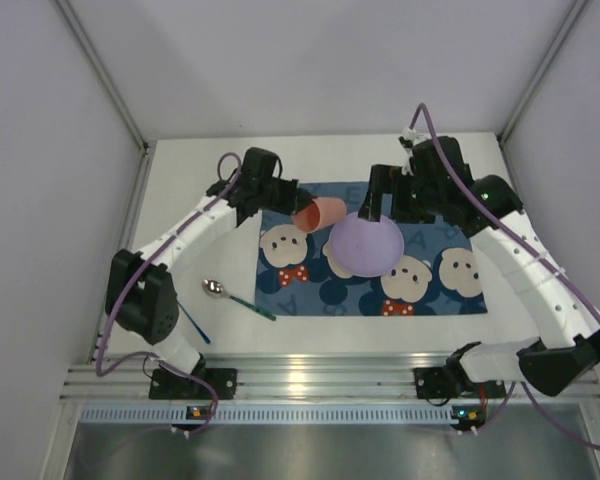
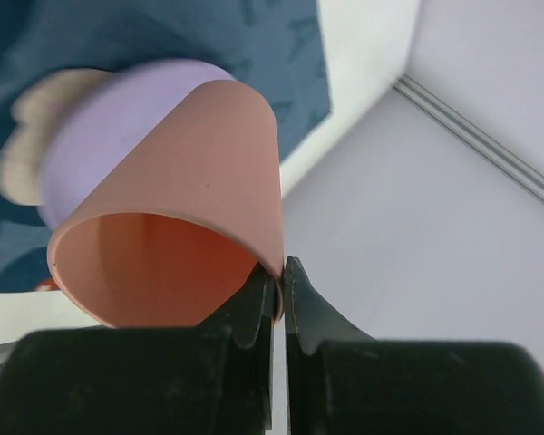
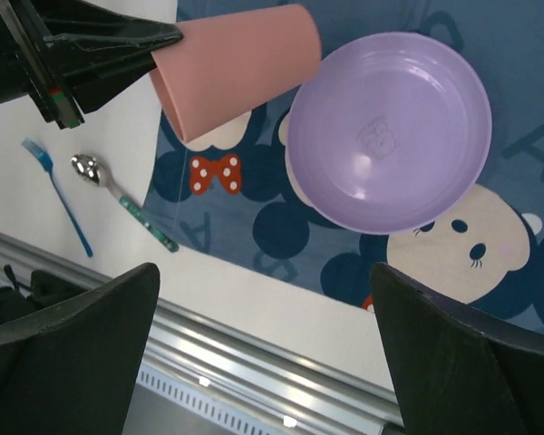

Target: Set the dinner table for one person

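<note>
My left gripper (image 1: pixel 298 212) (image 2: pixel 281 281) is shut on the rim of a salmon-pink cup (image 1: pixel 322 212) (image 2: pixel 181 181) (image 3: pixel 236 77). The cup is tilted on its side above the back left of the blue mouse-print placemat (image 1: pixel 300 292) (image 3: pixel 254 227). Right beside the cup, a purple plate (image 1: pixel 367 243) (image 3: pixel 390 131) (image 2: pixel 109 118) lies in the middle of the placemat. My right gripper (image 1: pixel 392 203) (image 3: pixel 267 353) hangs wide open over the plate's far edge, holding nothing. The placemat lies on the white dinner table (image 1: pixel 190 200) (image 3: pixel 254 299).
A metal spoon with a green handle (image 1: pixel 235 296) (image 3: pixel 118 195) lies on the table just left of the placemat. A thin blue fork (image 1: pixel 193 325) (image 3: pixel 59 199) lies further left, near the left arm. An aluminium rail (image 1: pixel 300 378) runs along the near edge. Grey walls enclose the other sides.
</note>
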You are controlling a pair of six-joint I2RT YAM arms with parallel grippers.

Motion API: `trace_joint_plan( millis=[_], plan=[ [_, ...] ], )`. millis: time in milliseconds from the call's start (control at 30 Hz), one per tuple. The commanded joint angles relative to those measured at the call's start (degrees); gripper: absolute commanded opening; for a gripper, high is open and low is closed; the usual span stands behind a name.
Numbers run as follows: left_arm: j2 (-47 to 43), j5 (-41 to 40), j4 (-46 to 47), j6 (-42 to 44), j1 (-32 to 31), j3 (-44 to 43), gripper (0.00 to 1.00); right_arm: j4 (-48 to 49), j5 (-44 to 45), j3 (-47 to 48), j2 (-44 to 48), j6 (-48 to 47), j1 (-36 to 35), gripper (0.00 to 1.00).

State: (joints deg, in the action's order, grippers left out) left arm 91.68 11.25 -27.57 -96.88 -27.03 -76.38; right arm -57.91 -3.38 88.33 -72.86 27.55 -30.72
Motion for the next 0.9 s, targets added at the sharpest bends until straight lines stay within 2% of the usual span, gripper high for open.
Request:
trace_joint_plan(
  millis=[0,200,400,467,633,767,833,867],
  plan=[
    [3.50,3.78,14.12,-9.99,-2.32,-9.12,0.00,1.40,6.36,4.82,-4.81,-1.62,-1.88,1.00],
    [9.66,3.53,12.82,-11.05,-5.84,-18.36,0.00,-0.44,14.34,11.58,-12.99,0.66,-7.85,1.00],
    [9.66,4.75,11.67,-10.87,-8.13,-19.25,0.00,-2.64,22.60,18.61,-20.02,-0.48,-9.36,0.99],
    [9.22,5.80,11.23,-10.70,-8.22,-19.16,0.00,-3.43,24.63,20.55,-21.61,-1.09,-9.36,0.96],
    [7.90,6.85,10.70,-10.17,-7.96,-18.72,0.00,-6.51,34.57,26.10,-25.93,-1.88,-9.80,0.83],
    [7.73,8.35,12.18,-10.69,-7.95,-17.67,0.00,-7.74,39.05,27.33,-27.68,-1.97,-10.32,0.63],
    [7.64,9.23,13.59,-11.75,-7.95,-16.88,0.00,-7.92,41.33,26.46,-28.30,-1.89,-10.94,0.45],
    [7.64,9.15,13.77,-11.93,-7.95,-16.79,0.00,-8.01,41.35,26.45,-28.48,-1.80,-10.94,0.39]
  ],
)
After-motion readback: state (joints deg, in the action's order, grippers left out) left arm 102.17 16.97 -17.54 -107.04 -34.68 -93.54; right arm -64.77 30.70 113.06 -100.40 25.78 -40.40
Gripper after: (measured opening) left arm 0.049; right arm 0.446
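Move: In the left fingers, pinched by its rim, the cup has its middle about 5 cm right of the left hand, 2 cm back and 3 cm below. From the open right hand the cup's middle is some 8 cm ahead, 12 cm left and 11 cm lower. The plate lies about 9 cm ahead of the right hand, 2 cm left and 26 cm down; the placemat's middle is beneath it, about 9 cm ahead and 1 cm left. Carrying the cup about 10 cm right and 9 cm up to meet the right hand, the left arm rolls its right side up and then holds still with its pinch kept. The right hand reaches some 10 cm forward, first veering left and slightly down, rolls its left side down nearly 30 degrees, and closes to about half-open around the cup's wall, one finger inside the mouth, the other outside. ##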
